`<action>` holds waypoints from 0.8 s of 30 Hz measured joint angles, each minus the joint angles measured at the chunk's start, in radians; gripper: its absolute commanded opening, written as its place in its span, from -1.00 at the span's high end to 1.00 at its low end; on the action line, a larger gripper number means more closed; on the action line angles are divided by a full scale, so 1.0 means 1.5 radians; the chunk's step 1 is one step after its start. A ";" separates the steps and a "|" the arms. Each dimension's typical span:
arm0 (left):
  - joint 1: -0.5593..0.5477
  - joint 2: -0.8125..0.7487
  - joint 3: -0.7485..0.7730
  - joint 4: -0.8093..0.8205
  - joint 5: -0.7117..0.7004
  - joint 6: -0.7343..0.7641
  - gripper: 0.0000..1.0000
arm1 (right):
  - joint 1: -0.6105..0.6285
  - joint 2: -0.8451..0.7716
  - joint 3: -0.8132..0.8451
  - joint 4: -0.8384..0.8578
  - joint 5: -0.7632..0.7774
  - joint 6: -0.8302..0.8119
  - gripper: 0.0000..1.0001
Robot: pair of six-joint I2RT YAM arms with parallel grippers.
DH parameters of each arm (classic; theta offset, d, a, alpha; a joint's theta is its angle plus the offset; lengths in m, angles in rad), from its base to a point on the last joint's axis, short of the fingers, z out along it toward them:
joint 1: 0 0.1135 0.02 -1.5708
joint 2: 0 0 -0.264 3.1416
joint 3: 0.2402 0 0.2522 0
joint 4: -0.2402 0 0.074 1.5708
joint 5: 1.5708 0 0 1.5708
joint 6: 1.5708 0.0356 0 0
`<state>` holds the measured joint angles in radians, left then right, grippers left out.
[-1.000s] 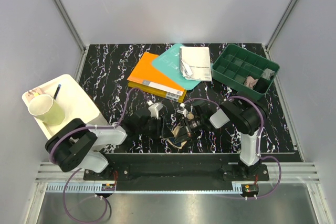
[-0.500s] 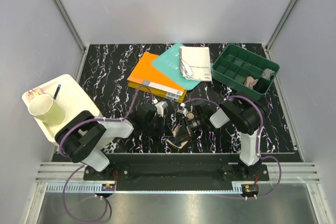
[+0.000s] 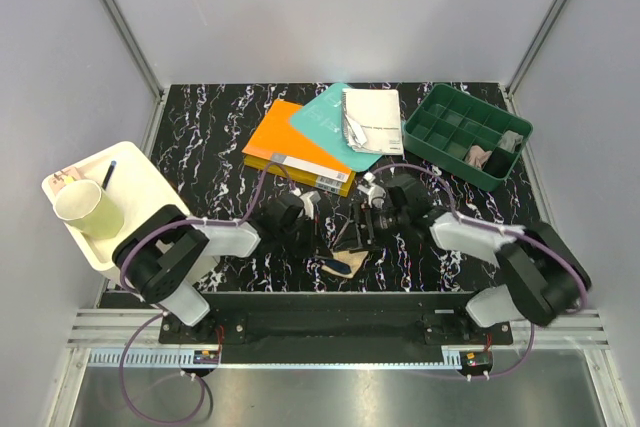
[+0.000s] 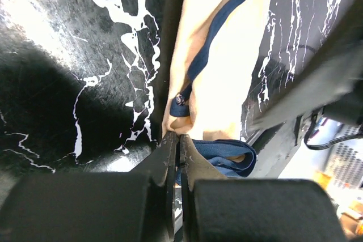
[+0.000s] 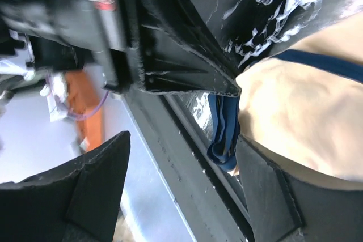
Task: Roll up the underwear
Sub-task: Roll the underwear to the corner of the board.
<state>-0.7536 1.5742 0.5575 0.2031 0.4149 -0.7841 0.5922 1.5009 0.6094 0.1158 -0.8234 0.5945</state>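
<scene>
The beige underwear (image 3: 346,264) with dark navy edging lies bunched near the table's front edge, between the two arms. In the left wrist view the underwear (image 4: 227,55) stretches away from my left gripper (image 4: 179,138), whose jaws are pressed together, pinching the fabric's near edge beside the folded navy band. My left gripper (image 3: 318,239) sits at the edge of the cloth. My right gripper (image 5: 181,191) stands open; both fingers are raised above the beige underwear (image 5: 295,123) and the navy edge hangs between the jaws. A light grey fabric bundle (image 3: 512,140) lies in the green tray.
An orange book (image 3: 295,157), a teal book (image 3: 325,119) and a white spiral notebook (image 3: 372,119) lie at the back. The green compartment tray (image 3: 455,125) stands back right. A white tray (image 3: 150,197) with a cup (image 3: 88,209) is at the left. The table's front rail runs close below the underwear.
My left gripper has shut on the underwear's edge. My right gripper has opened and let go, and its arm has swung out to the right.
</scene>
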 measured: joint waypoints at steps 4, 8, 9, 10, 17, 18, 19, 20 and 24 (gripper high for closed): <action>0.000 0.014 0.010 0.002 0.004 -0.032 1.00 | -0.001 -0.141 -0.035 -0.049 0.089 0.009 -0.68; 0.000 0.037 0.021 0.015 0.014 -0.062 1.00 | 0.000 -0.241 -0.108 -0.075 0.139 0.026 -0.69; 0.000 0.043 0.023 0.022 0.018 -0.070 1.00 | 0.000 -0.254 -0.129 -0.084 0.150 0.030 -0.70; 0.000 0.047 0.025 0.024 0.020 -0.074 1.00 | 0.000 -0.259 -0.142 -0.092 0.157 0.033 -0.70; 0.000 0.057 0.031 0.031 0.028 -0.092 1.00 | 0.002 -0.268 -0.178 -0.116 0.195 0.041 -0.68; 0.000 0.057 0.031 0.031 0.028 -0.093 1.00 | 0.002 -0.266 -0.178 -0.115 0.200 0.041 -0.68; 0.000 0.057 0.031 0.031 0.028 -0.094 1.00 | 0.003 -0.262 -0.178 -0.112 0.204 0.041 -0.66; 0.000 0.057 0.031 0.031 0.028 -0.094 1.00 | 0.003 -0.256 -0.178 -0.110 0.208 0.041 -0.65; 0.000 0.057 0.031 0.031 0.028 -0.094 1.00 | 0.009 -0.235 -0.176 -0.100 0.216 0.041 -0.62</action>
<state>-0.7536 1.6604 0.6033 0.2489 0.4564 -0.9257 0.6064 1.1481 0.3447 -0.0341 -0.4988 0.6567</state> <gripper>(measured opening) 0.019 0.823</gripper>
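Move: The underwear lies folded beneath the open right gripper, its middle about 7 cm below that hand, roughly 1 cm back and 1 cm to its left. The left fingers are already shut on its left edge, so its middle is some 7 cm right of the left hand and 3 cm ahead. From the right hand, the orange folder is about 20 cm ahead and 12 cm left; the notebook is 26 cm ahead and 6 cm right. The underwear, still pinched at its left edge, is drawn about 2 cm right along the board by the left hand. Above it the wide-open right hand, already free of the cloth, rises a further 2 cm while swinging right, then sinks about 6 cm and comes back some 3 cm. It ends about 6 cm to the right, beside the right edge, having turned some 15 degrees clockwise and tipped its fingers further down. ##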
